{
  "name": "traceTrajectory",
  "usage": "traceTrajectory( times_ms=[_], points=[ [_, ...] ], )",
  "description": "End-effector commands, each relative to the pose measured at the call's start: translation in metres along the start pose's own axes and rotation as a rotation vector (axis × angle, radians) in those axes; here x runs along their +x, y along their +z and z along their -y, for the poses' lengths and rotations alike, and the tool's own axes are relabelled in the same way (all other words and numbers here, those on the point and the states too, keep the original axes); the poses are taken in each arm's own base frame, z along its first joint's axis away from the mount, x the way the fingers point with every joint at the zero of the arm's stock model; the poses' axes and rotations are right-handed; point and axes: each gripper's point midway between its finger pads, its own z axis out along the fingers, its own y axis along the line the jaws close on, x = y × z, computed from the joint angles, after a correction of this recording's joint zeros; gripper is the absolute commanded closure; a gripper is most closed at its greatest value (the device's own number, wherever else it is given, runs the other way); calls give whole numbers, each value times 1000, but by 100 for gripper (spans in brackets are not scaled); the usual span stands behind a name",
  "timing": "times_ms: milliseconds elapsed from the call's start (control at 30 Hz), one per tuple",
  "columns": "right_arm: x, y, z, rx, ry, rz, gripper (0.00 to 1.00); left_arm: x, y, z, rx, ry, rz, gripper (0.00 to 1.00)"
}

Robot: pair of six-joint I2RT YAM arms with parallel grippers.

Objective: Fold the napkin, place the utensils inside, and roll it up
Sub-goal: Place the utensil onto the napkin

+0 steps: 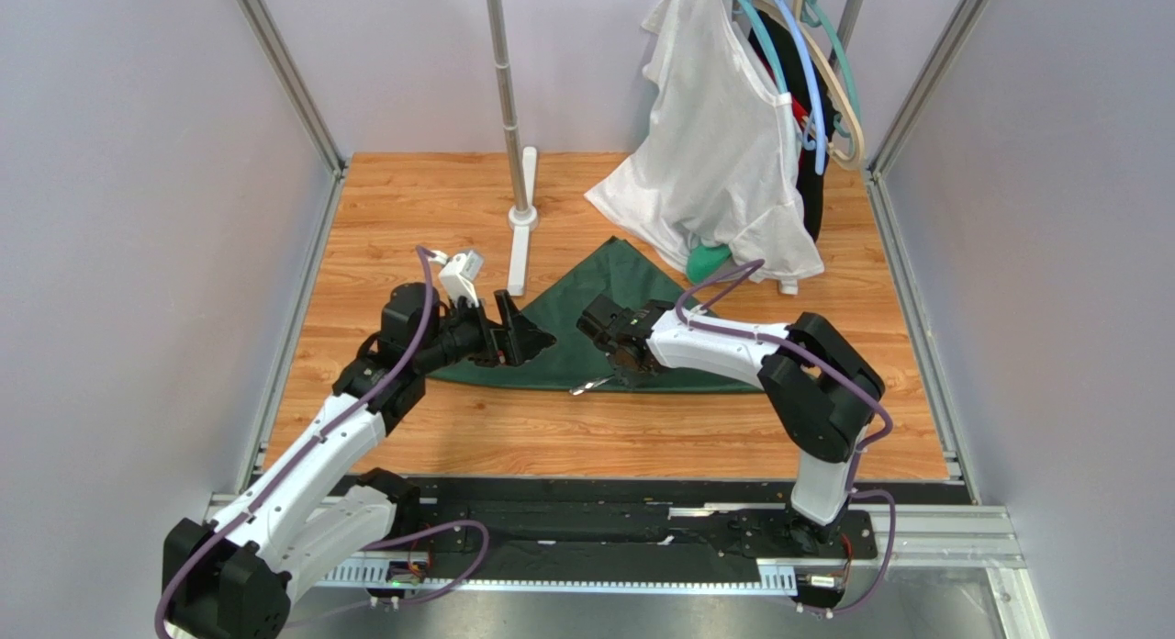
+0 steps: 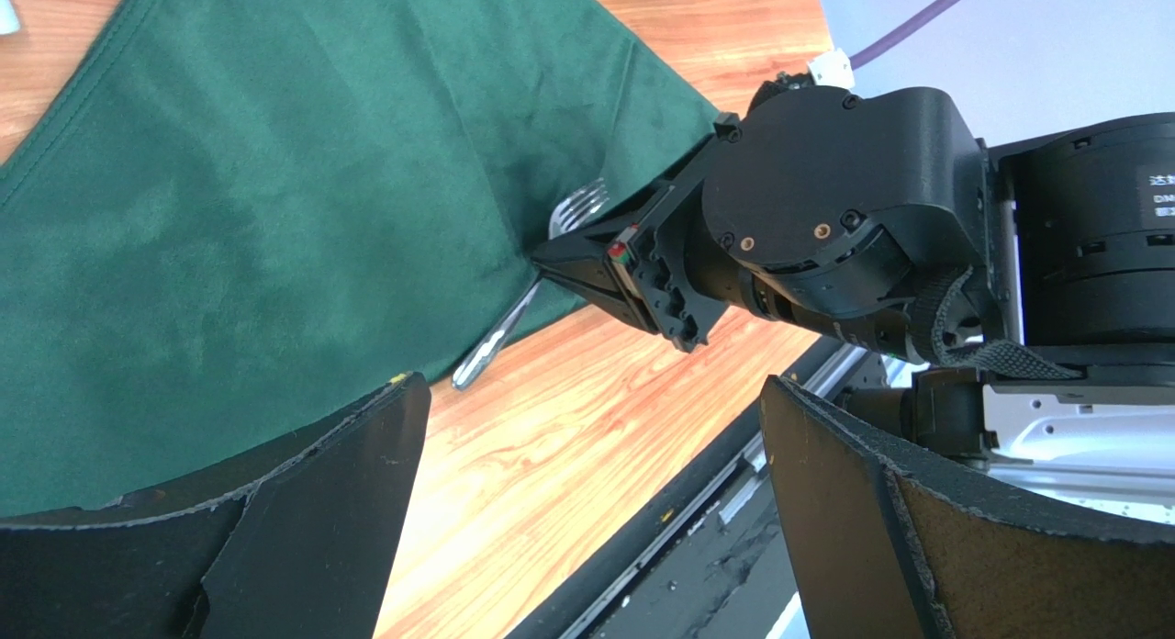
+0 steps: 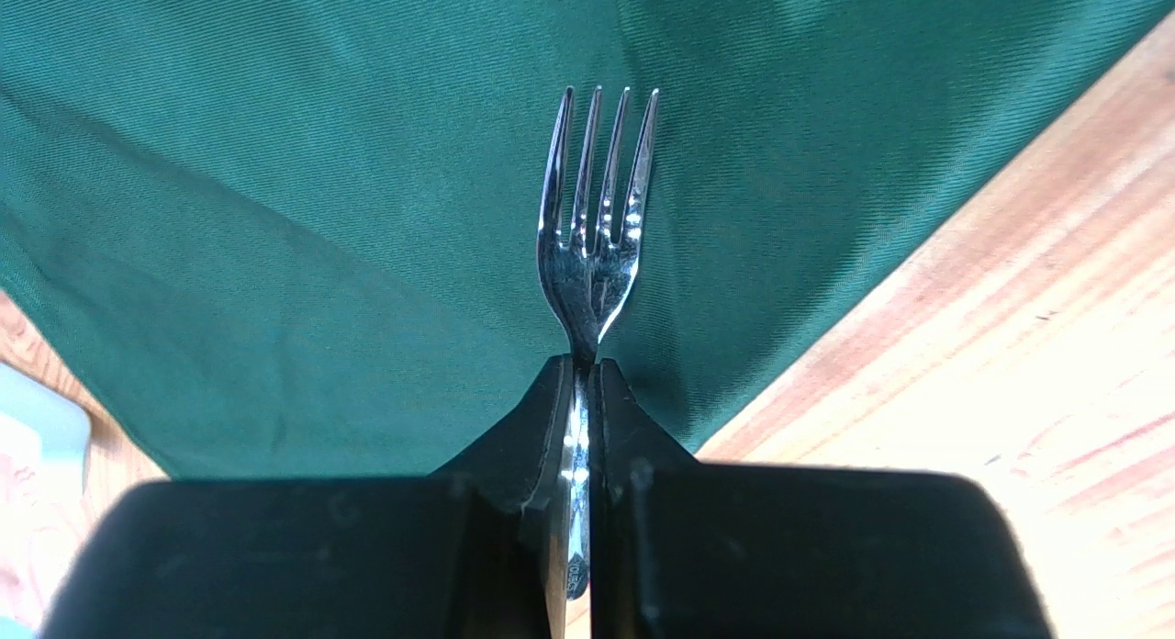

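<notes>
The dark green napkin point(image 1: 607, 302) lies on the wood table folded into a triangle, point to the back. It fills part of the left wrist view point(image 2: 276, 185) and the right wrist view point(image 3: 345, 185). My right gripper point(image 1: 611, 333) point(image 3: 582, 378) is shut on the neck of a silver fork point(image 3: 593, 226). The tines reach over the cloth near its front edge, and the handle point(image 2: 490, 343) sticks out over bare wood point(image 1: 593, 386). My left gripper point(image 1: 531, 340) point(image 2: 590, 391) is open and empty at the napkin's left corner, facing the right gripper point(image 2: 607, 260).
A white garment point(image 1: 717, 157) hangs on hangers at the back right with a brighter green garment point(image 1: 708, 263) under it, touching the napkin's back edge. A metal stand pole point(image 1: 508, 102) with a white base point(image 1: 520, 254) stands behind the napkin. Grey walls close both sides.
</notes>
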Motion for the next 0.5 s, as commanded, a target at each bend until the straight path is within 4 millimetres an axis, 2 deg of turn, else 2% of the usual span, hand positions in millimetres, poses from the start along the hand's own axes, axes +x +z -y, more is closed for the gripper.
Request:
traceTrajectory(
  times_ms=[0,167,200,300,467],
  points=[
    [-5,-2,-36,-55,566,-16,94,-7,-4,7,17,35,30,1],
    [-9,-5,-35,-68,566,-14,85,-7,-4,5,10,35,31,1],
    [-10,-6,-35,-77,569,-16,75,-8,-5,6,10,38,34,1],
    [-12,-9,-38,-96,566,-17,73,-8,-5,4,1,40,34,1],
    [-16,-20,-44,-134,532,-18,59,-12,-7,3,-17,51,49,1]
  ],
)
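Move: My right hand, pointing steeply down, holds the fork near its middle just above the napkin. The fork's tines point ahead and right, its handle end back and left. The folded napkin's middle lies about 6 cm ahead and 1 cm left of this hand, 1 cm lower. The white rack foot is roughly 27 cm ahead and 16 cm left. From my left hand the napkin's middle is some 6 cm ahead, 12 cm right and 18 cm below. I let go of the fork with my right hand, opening the fingers from shut to about a third so the pads come off both sides of its handle. The hand all but stays in place, easing about 0.5 cm forward and then sinking about as little. The fingertips end astride the handle, close over the cloth near the napkin's folded edge. ##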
